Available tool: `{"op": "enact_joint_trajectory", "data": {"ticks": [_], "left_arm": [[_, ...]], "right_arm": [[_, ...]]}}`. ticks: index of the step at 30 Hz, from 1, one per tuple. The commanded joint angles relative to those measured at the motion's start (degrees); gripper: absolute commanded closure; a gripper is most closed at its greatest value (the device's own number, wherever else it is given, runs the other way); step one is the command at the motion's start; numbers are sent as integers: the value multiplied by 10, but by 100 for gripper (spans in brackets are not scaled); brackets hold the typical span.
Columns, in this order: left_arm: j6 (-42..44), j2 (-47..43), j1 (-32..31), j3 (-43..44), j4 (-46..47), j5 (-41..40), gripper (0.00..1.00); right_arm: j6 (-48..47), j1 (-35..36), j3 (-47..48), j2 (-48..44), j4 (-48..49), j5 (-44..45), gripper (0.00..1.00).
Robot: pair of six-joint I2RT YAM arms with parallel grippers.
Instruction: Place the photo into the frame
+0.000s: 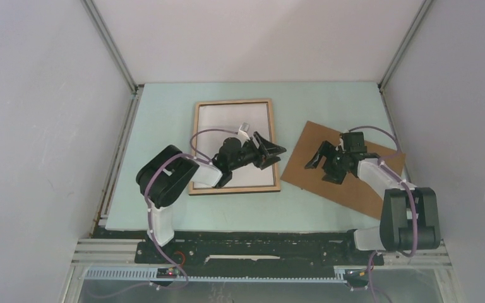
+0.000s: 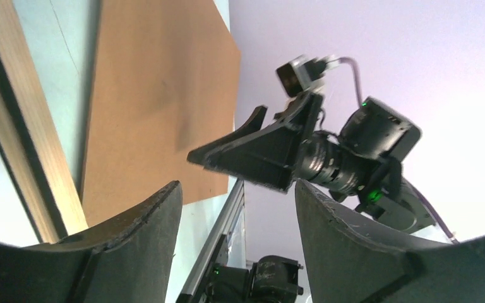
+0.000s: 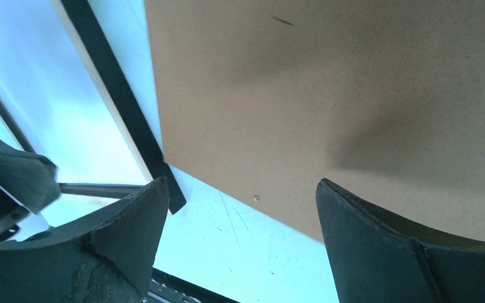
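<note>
The frame (image 1: pixel 233 189) lies flat at the table's middle with its light wood rim up. A white sheet (image 1: pixel 227 126) fills its inside. No printed picture shows, so I cannot tell whether this sheet is the photo. My left gripper (image 1: pixel 276 156) hovers over the frame's right rim, open and empty. In the left wrist view the wood rim (image 2: pixel 31 158) runs along the left, and nothing sits between the left gripper (image 2: pixel 237 208) fingers. My right gripper (image 1: pixel 314 156) is open over the left end of the brown backing board (image 1: pixel 347 170), facing the left gripper. The right wrist view shows the right gripper (image 3: pixel 240 196) empty above the board's edge (image 3: pixel 328 95) and the frame's black corner (image 3: pixel 123 107).
The brown backing board lies askew to the right of the frame, with a strip of pale green table (image 1: pixel 290 202) between them. White walls enclose the table on three sides. A metal rail (image 1: pixel 259 243) with both arm bases runs along the near edge.
</note>
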Motion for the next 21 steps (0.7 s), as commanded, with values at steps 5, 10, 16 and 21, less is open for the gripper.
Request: {"op": "enact_joint_trajectory", "data": {"ticks": [5, 10, 16, 21], "left_arm": [[59, -34, 36, 3, -10, 26, 31], [168, -105, 26, -16, -134, 23, 19], [295, -198, -28, -39, -271, -23, 8], [316, -306, -39, -116, -290, -62, 7]], "right_arm": [[-16, 12, 10, 39, -6, -19, 8], [-24, 12, 11, 6, -16, 1, 6], [-38, 20, 11, -13, -38, 5, 4], [7, 101, 10, -5, -21, -12, 4]]}}
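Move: The brown backing board's middle lies about 23 cm to the left hand's right, 1 cm ahead and 12 cm below; its left corner is only about 4 cm back and 2 cm right. The frame's middle is roughly 10 cm ahead and 15 cm left. From the right hand, the board's middle is some 4 cm ahead, 8 cm right and 5 cm below; its left corner is 14 cm left and 1 cm back. Ease the left gripper about 2 cm forward and left over the frame's right rail, then draw it back some 8 cm, rising slightly as the fingers open wide and the wrist rolls about 25 degrees clockwise seen from behind the hand. Dip the open right gripper 2 cm towards the board and raise it most of the way again, easing back and left. ##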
